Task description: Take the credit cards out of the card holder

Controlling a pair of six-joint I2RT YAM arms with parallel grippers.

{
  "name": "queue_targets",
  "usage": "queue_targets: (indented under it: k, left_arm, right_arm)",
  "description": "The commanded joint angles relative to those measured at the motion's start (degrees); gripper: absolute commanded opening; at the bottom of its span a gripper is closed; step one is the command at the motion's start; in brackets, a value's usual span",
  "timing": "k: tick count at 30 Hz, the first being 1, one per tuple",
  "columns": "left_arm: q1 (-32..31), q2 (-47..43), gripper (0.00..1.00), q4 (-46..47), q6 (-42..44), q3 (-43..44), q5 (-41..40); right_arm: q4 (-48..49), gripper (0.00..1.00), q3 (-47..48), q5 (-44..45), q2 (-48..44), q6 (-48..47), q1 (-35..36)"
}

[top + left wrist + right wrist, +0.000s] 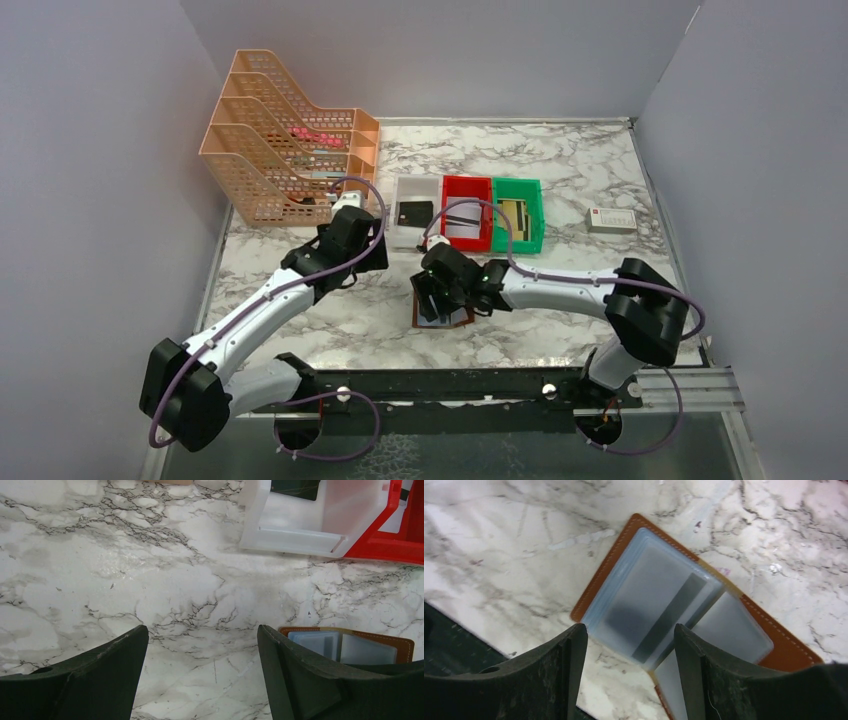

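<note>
The card holder [447, 319] lies open on the marble near the table's front edge, brown with pale blue sleeves. In the right wrist view the card holder [644, 587] shows a grey credit card [651, 607] with a dark stripe inside a sleeve. My right gripper [630, 630] hovers just over its near corner, open, with nothing between the fingers; from above the right gripper [432, 298] covers part of it. My left gripper [202, 630] is open over bare marble, with the card holder [350, 647] beside its right finger. The left gripper [372, 262] is left of the holder.
Behind the holder stand a white bin [413, 231] with a black card [413, 212], a red bin [466, 242] and a green bin [533, 215], each holding cards. An orange mesh rack [285, 150] fills the back left. A small white box [611, 220] sits at the right.
</note>
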Motion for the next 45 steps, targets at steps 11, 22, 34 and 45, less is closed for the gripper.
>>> queue_targets:
  k: [11,22,34,45]
  left_arm:
    - [0.36,-4.71,0.83,1.23,-2.66,-2.45,-3.4]
    - [0.35,-3.95,0.83,1.94,-3.64,-3.43,0.47]
    - [0.34,0.27,0.81,12.79,-2.86,-6.9,24.35]
    - [-0.82,6.67,0.78,21.64,-3.84,-7.26,39.42]
  right_arm:
    - [-7.98,0.54,3.27,15.25,9.23,4.8,3.1]
    - [-2.36,0.2,0.25,13.17,7.05,5.14,3.02]
    - [17.5,0.08,-11.49,-9.38,-3.08,7.78,-5.93]
    - [32.69,0.07,-21.62,-23.2,-8.28,15.47,-14.48]
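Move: The opened card holder lies almost under the right fingers, its middle about 2 cm ahead, 1 cm to the right and 4 cm below. From the left hand, the card holder is some 16 cm to the right, 6 cm back and 9 cm lower. The white bin is about 10 cm right of the left hand, 14 cm ahead and 8 cm below; from the right hand the red bin is roughly 22 cm ahead and 8 cm right. A clear sleeve of the card holder is what the right hand takes: it sinks about 3 cm with open fingers, shuts them on the sleeve, then draws it some 2 cm right and slightly up, the wrist tipping about 30 degrees. The left hand, after hovering, sweeps roughly 10 cm right towards the card holder, also back and down, turning clockwise with fingers still wide open. ##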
